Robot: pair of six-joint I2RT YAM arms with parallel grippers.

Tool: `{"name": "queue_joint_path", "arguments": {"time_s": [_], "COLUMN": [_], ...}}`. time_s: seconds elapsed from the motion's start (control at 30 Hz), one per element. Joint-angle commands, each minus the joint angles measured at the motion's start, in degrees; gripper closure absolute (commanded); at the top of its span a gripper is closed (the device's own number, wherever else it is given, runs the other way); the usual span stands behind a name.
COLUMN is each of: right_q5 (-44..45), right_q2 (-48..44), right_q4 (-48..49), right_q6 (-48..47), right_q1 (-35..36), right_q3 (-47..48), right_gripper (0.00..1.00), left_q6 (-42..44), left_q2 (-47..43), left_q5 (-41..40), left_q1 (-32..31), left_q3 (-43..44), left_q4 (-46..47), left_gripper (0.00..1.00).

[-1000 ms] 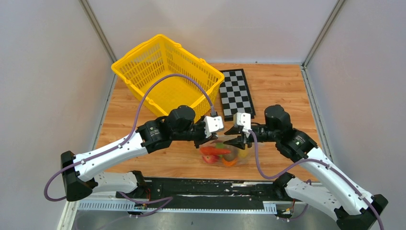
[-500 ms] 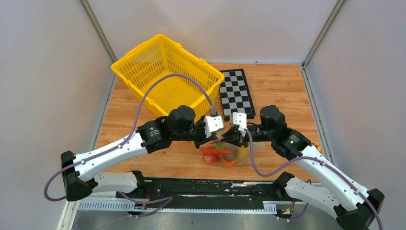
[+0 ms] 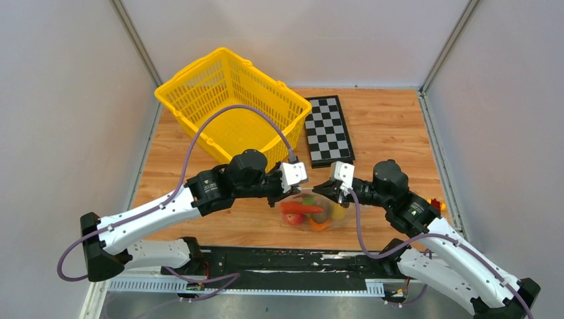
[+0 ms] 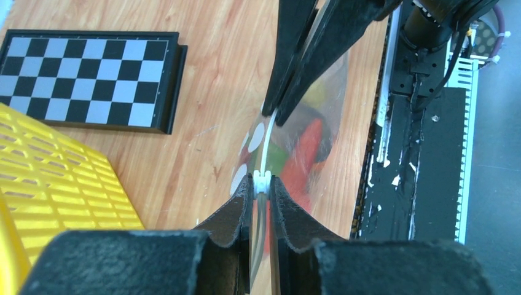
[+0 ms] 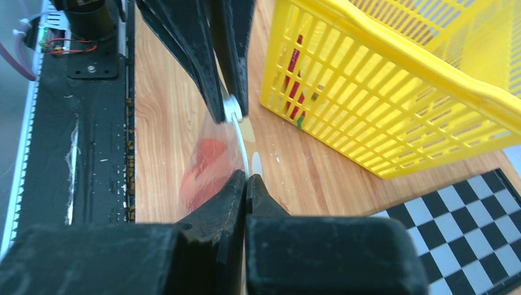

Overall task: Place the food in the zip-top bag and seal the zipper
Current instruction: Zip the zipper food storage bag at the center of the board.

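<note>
The zip-top bag (image 3: 312,211) hangs from my grippers over the table's near middle with the food (image 3: 302,208) inside: red, orange, green and yellow pieces. My left gripper (image 3: 282,195) holds the bag's left end. In the left wrist view it (image 4: 262,180) is shut on the zipper (image 4: 266,147) at a small white tab. My right gripper (image 3: 327,193) is at the bag's upper edge, further right. In the right wrist view it (image 5: 246,179) is shut on the pale strip (image 5: 241,144), with red food (image 5: 206,161) blurred behind the plastic. The two grippers face each other along the strip.
A yellow mesh basket (image 3: 229,100) stands tilted at the back left, just behind the left wrist. A red thing (image 5: 297,58) shows through its mesh. A chessboard (image 3: 328,129) lies behind the bag. A small red block (image 3: 435,203) sits at the right edge. The black base rail (image 3: 279,260) runs close in front.
My right gripper has closed onto the bag's top edge and drawn a little to the right. The left gripper keeps its grip and has shifted slightly left.
</note>
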Motion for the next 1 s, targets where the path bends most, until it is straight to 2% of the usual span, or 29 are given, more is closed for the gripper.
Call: {"name": "queue_joint_path", "arguments": {"time_s": [0.0,0.33,0.47,0.6,0.67,0.7,0.73,0.77,0.83,0.9,0.97], "right_q5": [7.5,18.6,18.5,22.1,23.6,24.1,24.7,25.4,27.1,30.5,36.8], "right_q2": [-3.4,-8.9,-9.1,-8.9,-9.7,-10.2,-10.6,-10.8,-10.9,-10.8,-10.9], "right_q4": [1.5,3.3,3.4,2.8,2.5,2.5,2.6,2.8,2.2,0.3,-2.2], "right_q6": [2.1,4.6,4.8,6.0,6.0,6.0,6.0,6.1,6.0,5.4,4.9], "right_q1": [-0.1,-0.2,-0.1,-0.2,-0.2,-0.2,-0.2,-0.2,-0.2,-0.2,-0.2], "right_q3": [-2.5,-4.1,-4.2,-3.4,-3.1,-3.1,-3.1,-3.0,-2.2,-0.3,1.7], "right_gripper": [1.00,1.00,1.00,1.00,1.00,1.00,1.00,1.00,1.00,1.00,1.00], "left_q6": [-0.1,1.1,1.0,1.2,1.3,0.8,0.2,-0.5,-1.9,-2.8,-3.5], "left_q2": [-4.8,-10.4,-9.6,-7.4,-6.8,-6.7,-6.5,-6.4,-6.5,-6.9,-7.8], "left_q5": [-4.2,-11.2,-11.2,-13.5,-14.2,-14.3,-14.2,-13.7,-12.9,-12.8,-12.8], "left_q1": [0.4,1.7,1.8,1.7,1.8,1.9,1.8,1.8,1.8,1.8,1.8], "left_q3": [-1.4,-4.3,-3.7,-2.3,-2.5,-2.6,-2.7,-2.6,-2.6,-2.8,-3.3], "left_q4": [-0.9,-4.4,-1.0,1.2,1.4,1.9,2.5,3.3,5.4,7.3,8.9], "left_gripper": [0.96,0.95,0.94,0.93,0.85,0.76,0.63,0.57,0.52,0.36,0.25]}}
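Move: My left hand already grips the slider on the bag's zipper; the free end of the zipper strip lies about 6 cm to its left, roughly level and neither ahead nor back. The bagged food hangs some 12 cm below this hand, 2 cm back and 3 cm right. The checkered board is around 26 cm ahead, 11 cm right and 20 cm down. My right hand, pinching the strip, has the slider about 4 cm to its left, level. I draw the slider to the left along the zipper strip, my left hand going about 4 cm while my right keeps its pinch on the strip and pulls the other way. Then I ease both hands forward, open the left fingers off the slider, and carry the bag on with the right, some 6 cm right and 4 cm forward in all, turning clockwise about 25 degrees. ##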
